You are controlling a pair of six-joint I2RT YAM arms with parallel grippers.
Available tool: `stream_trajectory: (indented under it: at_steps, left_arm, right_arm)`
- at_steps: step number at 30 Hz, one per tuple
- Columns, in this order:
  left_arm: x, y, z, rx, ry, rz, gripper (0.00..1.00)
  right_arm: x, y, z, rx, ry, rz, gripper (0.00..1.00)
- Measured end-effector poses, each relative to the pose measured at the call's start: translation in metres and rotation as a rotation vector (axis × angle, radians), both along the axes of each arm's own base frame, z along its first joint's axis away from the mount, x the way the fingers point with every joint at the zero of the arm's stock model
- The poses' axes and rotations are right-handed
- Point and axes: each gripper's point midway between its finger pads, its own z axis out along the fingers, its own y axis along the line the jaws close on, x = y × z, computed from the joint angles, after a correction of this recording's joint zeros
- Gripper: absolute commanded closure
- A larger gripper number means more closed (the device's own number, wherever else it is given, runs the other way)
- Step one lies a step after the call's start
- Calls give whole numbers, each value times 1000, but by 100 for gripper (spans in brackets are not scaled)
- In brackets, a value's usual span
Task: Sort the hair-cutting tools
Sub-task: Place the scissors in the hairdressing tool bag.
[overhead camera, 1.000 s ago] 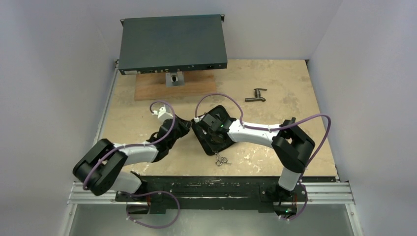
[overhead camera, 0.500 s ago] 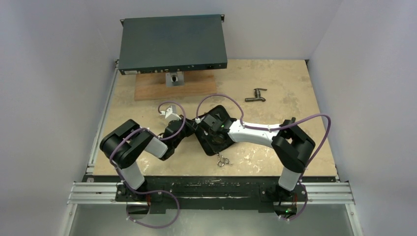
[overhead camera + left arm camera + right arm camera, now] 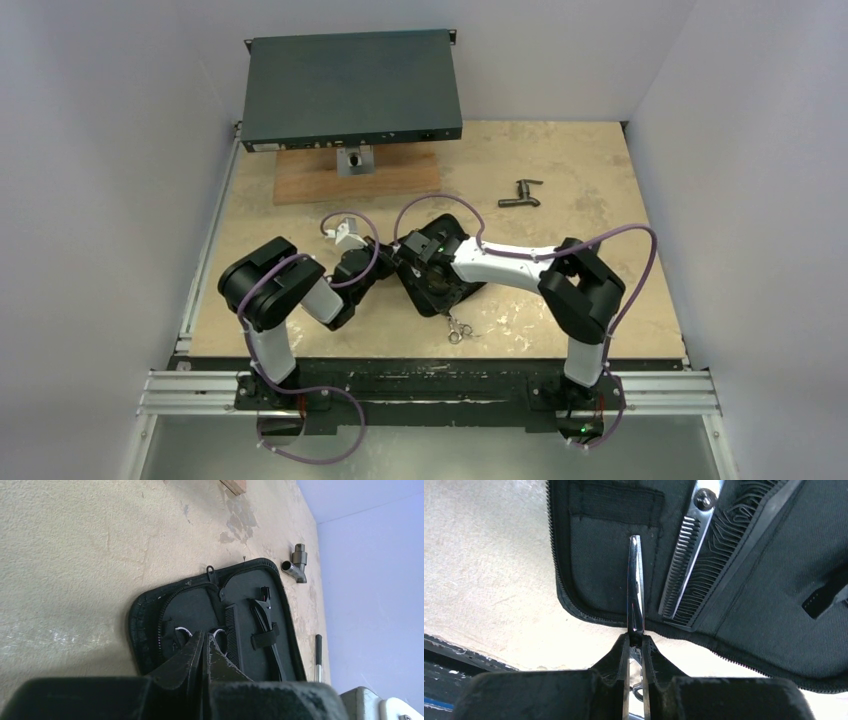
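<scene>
A black zip case [image 3: 452, 229] lies open mid-table. My right gripper [image 3: 635, 639] is shut on small silver scissors [image 3: 636, 590]; their closed blades point out over the case lining [image 3: 764, 605], and their rings show by the case's near corner [image 3: 457, 327]. Toothed silver shears [image 3: 686, 555] lie in the case beside them. My left gripper [image 3: 205, 639] is shut and empty at the case's [image 3: 200, 600] left edge, and in the top view it [image 3: 388, 262] is beside the case. Past it lie two silver rings, a black comb [image 3: 231, 632] and a black clip-like piece [image 3: 264, 622] under a strap.
A dark rack unit [image 3: 352, 88] sits on a wooden board [image 3: 345, 185] at the back. A dark T-shaped fitting [image 3: 522, 193] [image 3: 297, 564] lies right of centre. The metal rail [image 3: 430, 375] runs along the near edge. Grey walls close in both sides.
My left arm has folded up, bringing its gripper closer to the case, and that gripper has shut. The right arm's elbow has shifted left and the scissors have edged toward the near edge.
</scene>
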Motion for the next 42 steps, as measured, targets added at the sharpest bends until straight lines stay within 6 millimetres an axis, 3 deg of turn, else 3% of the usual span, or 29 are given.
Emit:
stream_trajectory:
  at_steps: [11,34,42]
  left_arm:
    - [-1,2,3,-12,-20,7,100]
    - [-4,4,-15,2,-1,7,100]
    - [-6,1,-17,2,-2,0,100]
  right_arm:
    - [1,9,-1,-34,24,27,100]
    - [8,12,-1,-29,95,-28,100]
    - [42,34,9,87,26,-80,100]
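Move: The right hand holds the scissors with the blade over the bag's near end; the empty strap they are meant for lies about 8 cm ahead and 5 cm to its left, just below. From that hand, the thinning scissors in the bag lie some 10 cm ahead and 2 cm left, the comb 10 cm straight ahead. The bag's middle is level with the left hand, about 8 cm right and 3 cm below. Keeping its pinch on the scissors, the right hand eases about 1 cm left while tipping slightly, then speeds up forward and left, about 5 cm in all and rising 1 cm at the end, carrying the blade tip towards the strap. The left hand, fingers shut, sinks under 2 cm beside the bag's left side and seems to brace it. ##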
